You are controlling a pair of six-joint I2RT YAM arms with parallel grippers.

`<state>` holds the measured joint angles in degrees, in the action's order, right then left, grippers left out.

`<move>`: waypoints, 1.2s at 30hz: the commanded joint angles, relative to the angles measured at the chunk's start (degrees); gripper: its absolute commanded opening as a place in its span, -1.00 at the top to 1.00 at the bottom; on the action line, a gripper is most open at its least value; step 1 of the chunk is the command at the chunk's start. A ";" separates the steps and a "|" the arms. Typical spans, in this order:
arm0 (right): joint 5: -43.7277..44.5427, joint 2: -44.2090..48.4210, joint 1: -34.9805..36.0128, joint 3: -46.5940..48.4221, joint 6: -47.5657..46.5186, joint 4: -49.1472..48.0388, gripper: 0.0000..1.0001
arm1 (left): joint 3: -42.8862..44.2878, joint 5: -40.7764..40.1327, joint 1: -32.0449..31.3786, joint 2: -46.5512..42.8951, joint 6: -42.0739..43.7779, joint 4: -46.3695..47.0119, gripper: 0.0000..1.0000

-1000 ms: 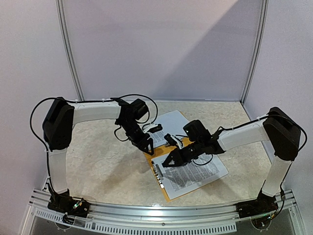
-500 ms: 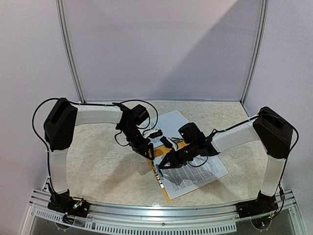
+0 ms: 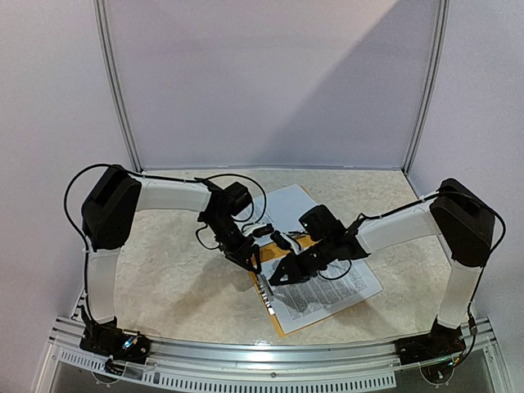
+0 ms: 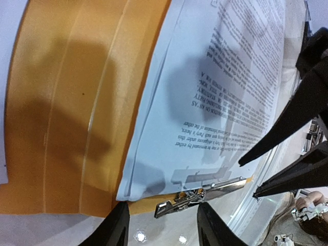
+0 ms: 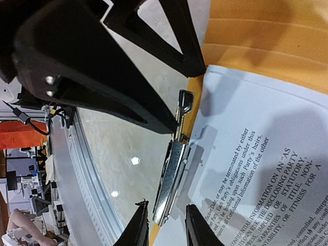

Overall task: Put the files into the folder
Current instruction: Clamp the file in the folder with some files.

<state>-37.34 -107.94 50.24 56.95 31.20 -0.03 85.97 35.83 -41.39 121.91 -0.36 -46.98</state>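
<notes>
The orange folder [image 4: 66, 102] lies open on the table, with a printed sheet of the files [image 4: 215, 77] on top of it. In the top view this sheet [image 3: 332, 286] covers the near half of the folder [image 3: 277, 319]. A metal clip [image 4: 200, 192] sits at the sheet's left edge. My left gripper [image 4: 163, 225] is open, its fingers straddling the clip without touching it. My right gripper [image 5: 167, 225] is slightly open around the clip's [image 5: 171, 174] near end, a thin gap on each side. The two grippers [image 3: 254, 264] [image 3: 273, 280] stand tip to tip over the clip.
Another white sheet [image 3: 286, 205] lies on the folder's far half, toward the back wall. An aluminium rail [image 3: 270, 360] runs along the near table edge. Metal frame posts [image 3: 115, 90] stand at the back corners, and both arms reach in over the middle.
The left arm has moved slightly nearer, lowering its gripper onto the clip. The right gripper has barely moved. The sheet and folder have stayed put.
</notes>
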 commanded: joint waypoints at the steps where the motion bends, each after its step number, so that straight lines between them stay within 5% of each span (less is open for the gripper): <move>1: 4.22 4.79 0.20 1.14 -3.13 4.87 0.49 | 0.83 1.78 -1.30 0.91 -0.63 0.82 0.06; 23: 10.08 9.72 -1.73 -7.42 0.00 1.27 0.48 | 1.45 -2.98 -3.35 -1.54 3.27 -1.39 0.06; 31: 19.27 18.13 -4.48 -4.49 -6.68 22.87 0.48 | 1.50 -5.07 -3.35 -2.69 4.40 -2.32 0.07; 36: 24.34 23.44 -4.72 -6.15 -0.77 36.95 0.49 | 1.17 -3.95 -3.48 -3.82 4.92 -2.55 0.07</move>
<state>-18.81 -88.01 45.76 51.35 27.46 21.34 86.65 31.79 -44.16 121.01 3.27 -48.84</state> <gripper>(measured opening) 0.255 0.467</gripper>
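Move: The metal clip on the folder's near flap is what both hands are at. From the left hand its middle lies about 6 cm back, 2 cm to the right and 2 cm below; from the right hand about 1 cm back, 2 cm to the left and 3 cm below. The printed sheet's middle is some 11 cm to the right of the right hand and 2 cm ahead; the other clip lies about 13 cm ahead of the left hand and 8 cm to its right. The left hand stays right at the clip's forward end, its fingers half open around that end, and eases only about 1 cm back. The right hand leaves the clip: it rises 3 cm, sinks again some 4 cm to the right over the sheet, pauses, then sweeps right and up to about 10 cm from its start, turning some 15 degrees clockwise and tilting, its narrow opening unchanged. ##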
